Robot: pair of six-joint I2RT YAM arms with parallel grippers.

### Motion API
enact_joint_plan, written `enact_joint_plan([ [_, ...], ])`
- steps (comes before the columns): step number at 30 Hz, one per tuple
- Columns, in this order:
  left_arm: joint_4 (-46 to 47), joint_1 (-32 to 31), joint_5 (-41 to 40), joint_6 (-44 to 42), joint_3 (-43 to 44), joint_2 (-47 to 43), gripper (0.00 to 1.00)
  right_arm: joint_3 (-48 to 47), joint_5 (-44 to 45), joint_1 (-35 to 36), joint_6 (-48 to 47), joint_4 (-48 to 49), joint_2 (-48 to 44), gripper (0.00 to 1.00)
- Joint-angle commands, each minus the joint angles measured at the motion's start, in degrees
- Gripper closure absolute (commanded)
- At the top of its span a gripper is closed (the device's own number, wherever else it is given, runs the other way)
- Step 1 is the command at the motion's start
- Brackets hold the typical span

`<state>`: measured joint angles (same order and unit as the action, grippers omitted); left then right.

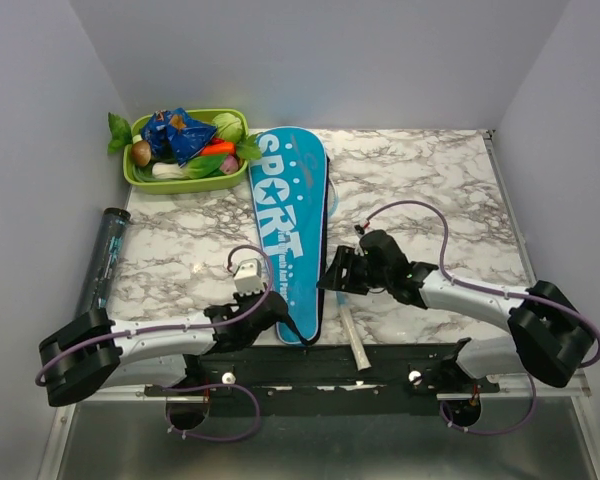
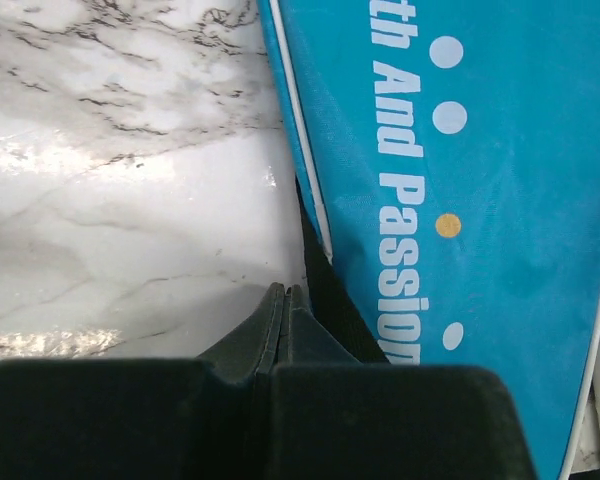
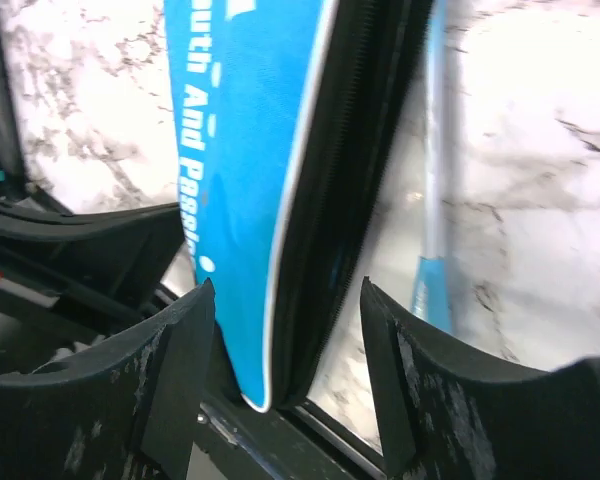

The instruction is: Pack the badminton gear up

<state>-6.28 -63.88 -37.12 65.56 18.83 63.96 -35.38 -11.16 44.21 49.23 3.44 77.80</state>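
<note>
The blue cover (image 1: 290,235) lettered "SPORT" lies lengthwise on the marble table, its narrow end toward the arms. A racket's white butt (image 1: 353,338) pokes out by that end, and its light-blue shaft (image 3: 435,190) runs beside the cover's open black zip edge (image 3: 340,200). My right gripper (image 1: 332,272) is open and is above the cover's right edge, its fingers (image 3: 180,350) apart. My left gripper (image 2: 283,300) is shut against the cover's left edge (image 2: 480,200), with nothing visible between its fingers. The dark clear tube (image 1: 105,255) lies at the table's left edge.
A green tray (image 1: 185,180) of toy vegetables stands at the back left, just left of the cover's wide end. The black mounting rail (image 1: 320,362) runs along the near edge. Grey walls close the table in on three sides.
</note>
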Motion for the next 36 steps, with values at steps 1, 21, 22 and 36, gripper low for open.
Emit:
enact_joint_plan([
  [1, -8.64, -0.28, -2.78, 1.94, -0.99, -5.94, 1.0, 0.58, 10.16, 0.44, -4.49, -12.47, -4.14, 0.32],
  [21, -16.74, -0.63, -1.81, -10.36, 11.4, -14.93, 0.69, -18.85, 19.16, 0.35, -19.09, -24.62, 15.97, 0.39],
  [22, -16.83, -0.63, -1.64, -10.89, 11.93, -14.4, 0.68, -19.46, 19.16, 0.35, -19.17, -24.71, 16.5, 0.39],
  [36, -14.9, -0.9, 1.0, -15.46, 20.19, -2.37, 0.63, -20.43, 21.0, 0.88, -19.35, -25.59, 22.83, 0.71],
])
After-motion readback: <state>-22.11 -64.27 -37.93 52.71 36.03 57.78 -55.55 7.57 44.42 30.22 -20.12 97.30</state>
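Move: The light-blue racket shaft just above the handle lies about 5 cm ahead of the right hand, 3 cm to its right and 6 cm below. The racket bag's middle is some 17 cm ahead of that hand, 10 cm to its left and 4 cm lower; the racket handle's middle is about 11 cm back and 7 cm right. From the left hand, the bag's middle is some 14 cm ahead, 5 cm right and about level; that shaft is roughly 18 cm right, 2 cm ahead. Swinging right and down off the bag's right edge, then forward, the right hand drops about 6 cm to the exposed racket shaft, rolling some 35 degrees so its fingers point steeply down and narrowing them around the shaft by the blue cone. The left hand rises about 10 cm from the bag's left edge, opening its shut fingers about a third. ##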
